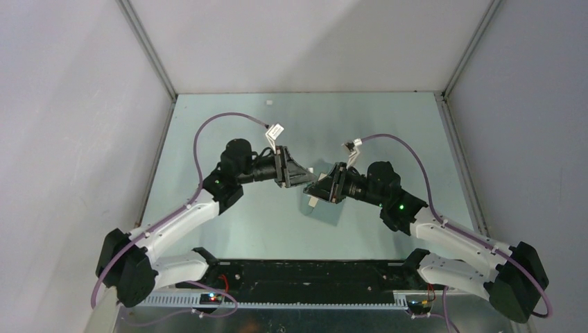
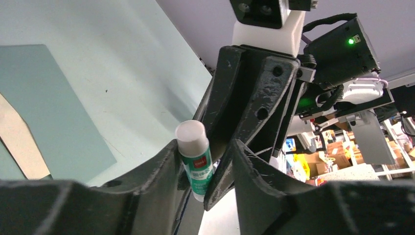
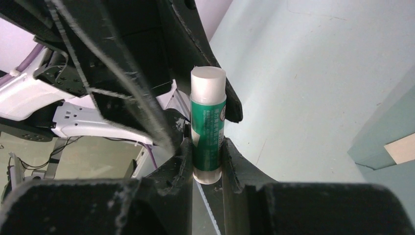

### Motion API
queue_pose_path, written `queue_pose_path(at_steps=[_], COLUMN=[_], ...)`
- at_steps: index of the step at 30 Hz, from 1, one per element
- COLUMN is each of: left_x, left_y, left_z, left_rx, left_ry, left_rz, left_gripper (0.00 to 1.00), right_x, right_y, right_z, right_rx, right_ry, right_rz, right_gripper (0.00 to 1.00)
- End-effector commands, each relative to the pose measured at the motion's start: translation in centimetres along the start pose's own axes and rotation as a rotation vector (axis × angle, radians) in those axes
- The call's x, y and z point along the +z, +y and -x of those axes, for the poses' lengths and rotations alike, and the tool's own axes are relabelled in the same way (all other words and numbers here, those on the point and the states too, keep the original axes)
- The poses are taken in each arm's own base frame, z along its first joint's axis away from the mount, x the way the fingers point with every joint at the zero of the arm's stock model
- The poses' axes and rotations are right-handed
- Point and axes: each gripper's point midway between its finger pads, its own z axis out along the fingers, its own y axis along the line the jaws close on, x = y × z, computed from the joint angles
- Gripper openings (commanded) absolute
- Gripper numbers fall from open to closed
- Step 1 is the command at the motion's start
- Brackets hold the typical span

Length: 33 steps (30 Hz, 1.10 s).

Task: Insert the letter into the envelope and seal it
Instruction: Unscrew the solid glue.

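Observation:
A glue stick [image 3: 208, 122] with a green label and a white cap is up in the air, and my right gripper [image 3: 207, 143] is shut on its lower body. My left gripper [image 2: 205, 147] faces it from the other side. Its fingers straddle the glue stick's [image 2: 195, 156] cap end, which leans on one finger while the other stands apart. Both grippers meet above mid-table, left gripper [image 1: 304, 177] against right gripper [image 1: 319, 186]. The teal-grey envelope [image 2: 49, 112] lies flat below, with the tan letter [image 2: 19, 142] showing at its edge. In the right wrist view the envelope [image 3: 386, 132] and a strip of the letter [image 3: 402, 147] appear at right.
The pale green table [image 1: 229, 229] is walled by grey panels on the left, back and right. A small white speck [image 1: 267, 103] lies near the back edge. Purple cables arc over both arms. A black rail [image 1: 305, 277] runs along the near edge.

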Motion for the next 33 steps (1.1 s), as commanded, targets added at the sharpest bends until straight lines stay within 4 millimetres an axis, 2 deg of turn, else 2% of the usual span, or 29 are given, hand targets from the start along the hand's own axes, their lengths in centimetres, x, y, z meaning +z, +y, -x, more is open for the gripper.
queue_pose_path(at_steps=[1,3,8,11,14,18,21,24,27,29,31,33], left_x=[0.2,0.2,0.2,0.0,0.0,0.0,-0.1,-0.1,0.0,0.0,0.0,0.0], left_y=[-0.8,-1.0,-0.8,-1.1,-1.3,-1.4,-1.6,-1.9,-2.2,-2.3,-2.3,-2.4], left_z=[-0.1,-0.1,-0.1,0.3,0.3,0.1,0.2,0.5,0.7,0.9,0.9,0.9], left_rx=[0.01,0.01,0.006,0.012,0.014,0.01,0.013,0.015,0.013,0.014,0.011,0.011], left_ry=[0.004,0.009,0.008,-0.005,0.003,0.011,0.009,0.002,-0.005,-0.008,-0.007,-0.008], left_rz=[-0.04,-0.048,-0.033,-0.032,-0.036,-0.04,-0.048,-0.055,-0.063,-0.068,-0.07,-0.071], left_gripper=[0.42,0.39,0.42,0.36,0.34,0.44,0.43,0.25,0.18,0.06,0.01,0.0], right_x=[-0.4,-0.4,-0.5,-0.6,-0.7,-0.8,-0.8,-0.8,-0.7,-0.7,-0.7,-0.7], right_y=[2.0,1.9,1.9,1.7,1.5,1.4,1.2,1.0,1.0,1.0,0.9,0.9], right_z=[1.2,1.2,1.4,1.4,1.4,1.7,2.0,2.1,2.2,2.2,2.2,2.2], right_rx=[-0.036,-0.036,-0.038,-0.037,-0.037,-0.034,-0.03,-0.028,-0.027,-0.027,-0.026,-0.026], right_ry=[-0.048,-0.049,-0.056,-0.058,-0.061,-0.074,-0.085,-0.09,-0.091,-0.09,-0.089,-0.089], right_rz=[0.064,0.061,0.057,0.046,0.038,0.027,0.02,0.015,0.016,0.015,0.014,0.013], right_gripper=[0.0,0.0,0.0,0.0,0.0,0.0,0.0,0.0,0.0,0.0,0.0,0.0])
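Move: The glue stick leans forward and up, its capped end uppermost, in the right hand's grip; its middle is about 1 cm ahead of and 1 cm above that hand point. It already stands between the left hand's open fingers, its middle straight ahead by 0 cm and roughly 1 cm below the left hand point. From the left hand the envelope lies some 20 cm below, about 3 cm ahead and 4 cm right, with the letter in it 3 cm ahead and 2 cm right. The left fingers close from about half open and pinch the glue stick near where the cap meets the green body, while the left hand itself stays in place. The right hand keeps its hold on the lower body and lifts the stick about 1 cm, easing barely half a centimetre right, which centres it between the closing left fingers. ##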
